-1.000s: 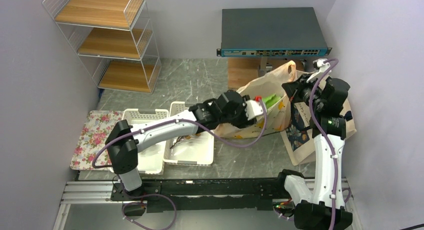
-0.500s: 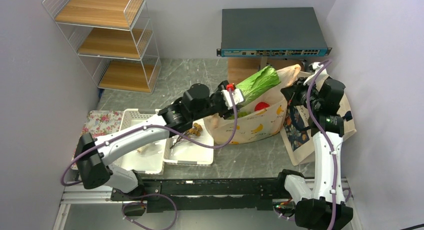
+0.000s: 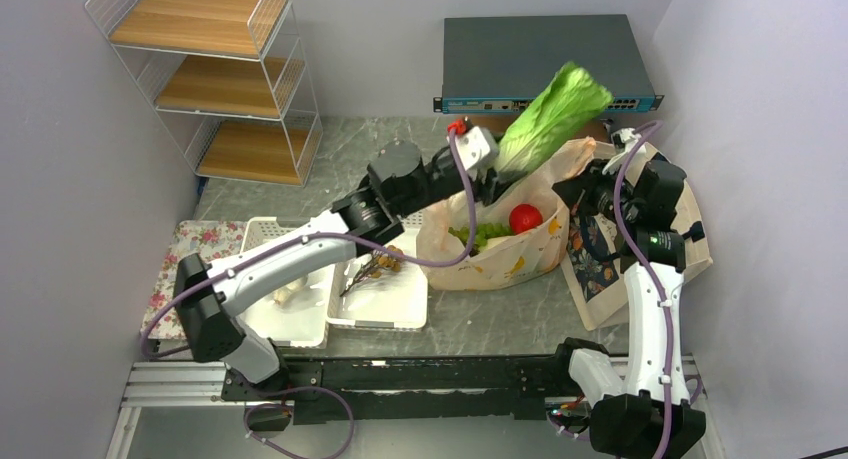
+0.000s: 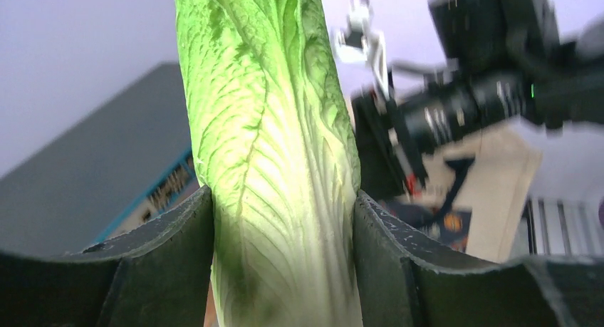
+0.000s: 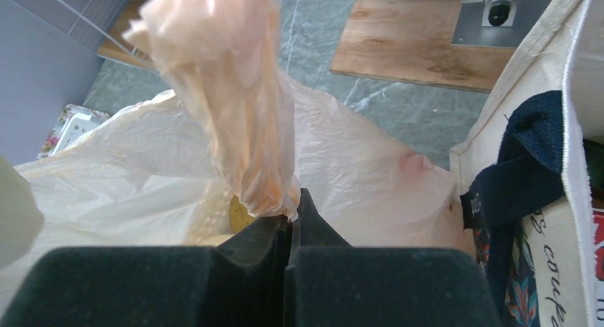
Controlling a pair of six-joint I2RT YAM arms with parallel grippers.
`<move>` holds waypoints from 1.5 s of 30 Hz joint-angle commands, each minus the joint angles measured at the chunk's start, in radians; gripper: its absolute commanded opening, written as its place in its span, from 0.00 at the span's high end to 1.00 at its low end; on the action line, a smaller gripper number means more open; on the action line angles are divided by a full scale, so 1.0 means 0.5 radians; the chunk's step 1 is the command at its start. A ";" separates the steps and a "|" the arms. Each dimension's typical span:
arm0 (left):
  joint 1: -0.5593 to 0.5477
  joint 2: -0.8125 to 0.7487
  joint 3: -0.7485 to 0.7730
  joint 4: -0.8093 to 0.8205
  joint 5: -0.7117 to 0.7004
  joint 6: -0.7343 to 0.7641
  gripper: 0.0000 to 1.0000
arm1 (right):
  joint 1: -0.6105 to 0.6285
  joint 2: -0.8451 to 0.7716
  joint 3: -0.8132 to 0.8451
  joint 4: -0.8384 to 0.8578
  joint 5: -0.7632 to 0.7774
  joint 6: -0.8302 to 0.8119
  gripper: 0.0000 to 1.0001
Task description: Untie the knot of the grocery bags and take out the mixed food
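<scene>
The peach-beige plastic grocery bag (image 3: 500, 259) stands open in the middle of the table, with a red apple (image 3: 525, 218) and green grapes (image 3: 485, 235) showing inside. My left gripper (image 3: 497, 169) is shut on the pale stem end of a leafy green cabbage (image 3: 556, 109), held in the air above the bag. In the left wrist view the cabbage (image 4: 274, 127) fills the gap of that gripper (image 4: 283, 196). My right gripper (image 5: 293, 199) is shut on a bunched, twisted strip of the bag's top (image 5: 235, 92). No tied knot shows. The cream tote (image 3: 690, 254) lies to the right.
Two white bins (image 3: 300, 324) sit left of the bag, one holding brown nuts (image 3: 385, 262). A floral tray (image 3: 185, 269) lies at the far left. A wire shelf (image 3: 215, 69), a dark network box (image 3: 545, 64) and a wooden board (image 3: 480, 139) stand behind. The tote's navy strap (image 5: 523, 170) hangs beside my right gripper.
My left gripper went into the bag, took hold of the cabbage and lifted it up out of the bag. The right gripper kept its pinch on the bag's top.
</scene>
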 commanded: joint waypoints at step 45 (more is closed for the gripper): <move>1.813 -1.448 -1.241 -2.085 -0.141 -1.021 1.00 | 0.003 -0.047 0.063 -0.201 -0.001 -0.196 1.00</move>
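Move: The left hand already holds the cabbage; the left basket lies about 42 cm to its left, 10 cm back and 38 cm below. The right basket is 20 cm left, 6 cm back and equally low; the grocery bag is 3 cm right, 1 cm ahead and 34 cm down. From the right hand, still gripping the bag's rim, the left basket is some 57 cm left, 14 cm back and 25 cm down. Left hand lifts the held cabbage 10 cm, swings it 38 cm left, then sinks, tipping down over the left basket. ##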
